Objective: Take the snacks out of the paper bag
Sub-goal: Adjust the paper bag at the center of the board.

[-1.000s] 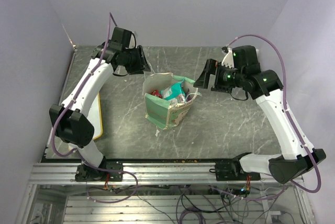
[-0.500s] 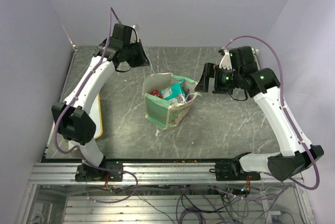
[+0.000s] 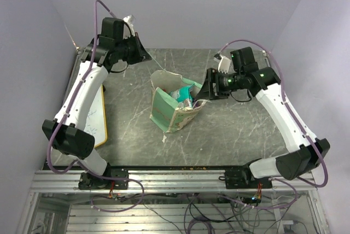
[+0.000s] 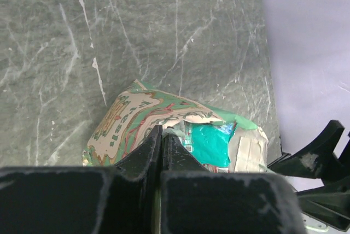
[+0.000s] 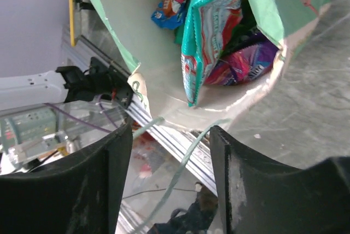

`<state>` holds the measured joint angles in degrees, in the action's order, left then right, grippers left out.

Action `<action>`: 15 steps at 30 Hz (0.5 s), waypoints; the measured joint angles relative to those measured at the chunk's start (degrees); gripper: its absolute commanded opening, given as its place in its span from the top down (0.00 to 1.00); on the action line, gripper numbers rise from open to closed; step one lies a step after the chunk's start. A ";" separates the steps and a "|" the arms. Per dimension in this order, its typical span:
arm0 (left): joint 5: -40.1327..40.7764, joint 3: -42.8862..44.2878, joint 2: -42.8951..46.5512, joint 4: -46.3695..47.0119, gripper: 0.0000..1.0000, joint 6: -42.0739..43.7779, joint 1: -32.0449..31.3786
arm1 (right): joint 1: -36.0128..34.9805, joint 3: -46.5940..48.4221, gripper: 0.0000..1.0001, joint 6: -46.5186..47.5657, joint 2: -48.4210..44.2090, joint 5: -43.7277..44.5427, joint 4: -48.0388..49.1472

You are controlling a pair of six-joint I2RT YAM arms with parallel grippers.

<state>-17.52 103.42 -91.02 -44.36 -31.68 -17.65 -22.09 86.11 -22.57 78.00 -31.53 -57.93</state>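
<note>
The paper bag (image 3: 170,115) stands mid-table, mouth up and tilted open. Snacks fill it: a teal packet (image 5: 210,31), a purple one (image 5: 246,64) and a blue-red one (image 5: 168,11). My left gripper (image 3: 146,57) hangs behind and left of the bag, shut on its thin string handle (image 3: 154,65), which runs taut to the back rim. In the left wrist view the left gripper (image 4: 162,130) is pressed together above the bag (image 4: 128,119) and the teal packet (image 4: 210,144). My right gripper (image 5: 170,130) is open at the bag's right rim (image 3: 198,105), with the other string handle (image 5: 188,154) looping between its fingers.
A wood-framed whiteboard (image 3: 94,119) lies along the table's left edge. Lilac walls close in the back and both sides. The aluminium rail (image 3: 175,178) with the arm bases borders the front.
My left gripper has shut on the string handle and risen back and left, pulling it taut. My right gripper has moved left to the bag's rim and its jaws have narrowed.
</note>
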 measured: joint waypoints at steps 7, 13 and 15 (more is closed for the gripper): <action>-1.44 4.33 -2.34 -2.97 0.93 0.61 4.63 | -4.42 0.42 0.47 0.04 4.37 -3.02 0.87; -4.35 5.70 -2.47 -3.45 0.93 0.57 9.77 | -13.00 0.68 0.79 0.72 7.13 -2.89 2.14; -5.01 5.68 -2.32 -3.39 0.93 0.37 10.36 | -14.51 0.68 0.86 0.70 8.17 -3.26 2.60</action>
<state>-22.52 109.10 -93.34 -47.75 -31.31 -7.29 -36.60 86.78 -21.87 86.17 -34.79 -55.33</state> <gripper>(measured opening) 0.083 0.228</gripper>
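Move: The left fingers already hold the paper bag's far handle, with the bag's middle about 11 cm back, 11 cm right and 20 cm below that hand. The near handle loops between the right hand's half-open fingers, roughly 1 cm back, 2 cm left and 1 cm below. From the right hand the bag's middle is some 12 cm left, 2 cm ahead and 14 cm down; the teal snack pack in its mouth is about 8 cm left, 1 cm ahead and 9 cm below. Keeping the far handle pinched, the left hand pulls left about 6 cm, drifting forward and a touch up, and drags the bag along with it. The right hand follows the bag left some 8 cm while drawing back towards the robot and sinking a little, turning about 15 degrees counter-clockwise as its fingers close from more than half open to pinch the near handle's cord. ##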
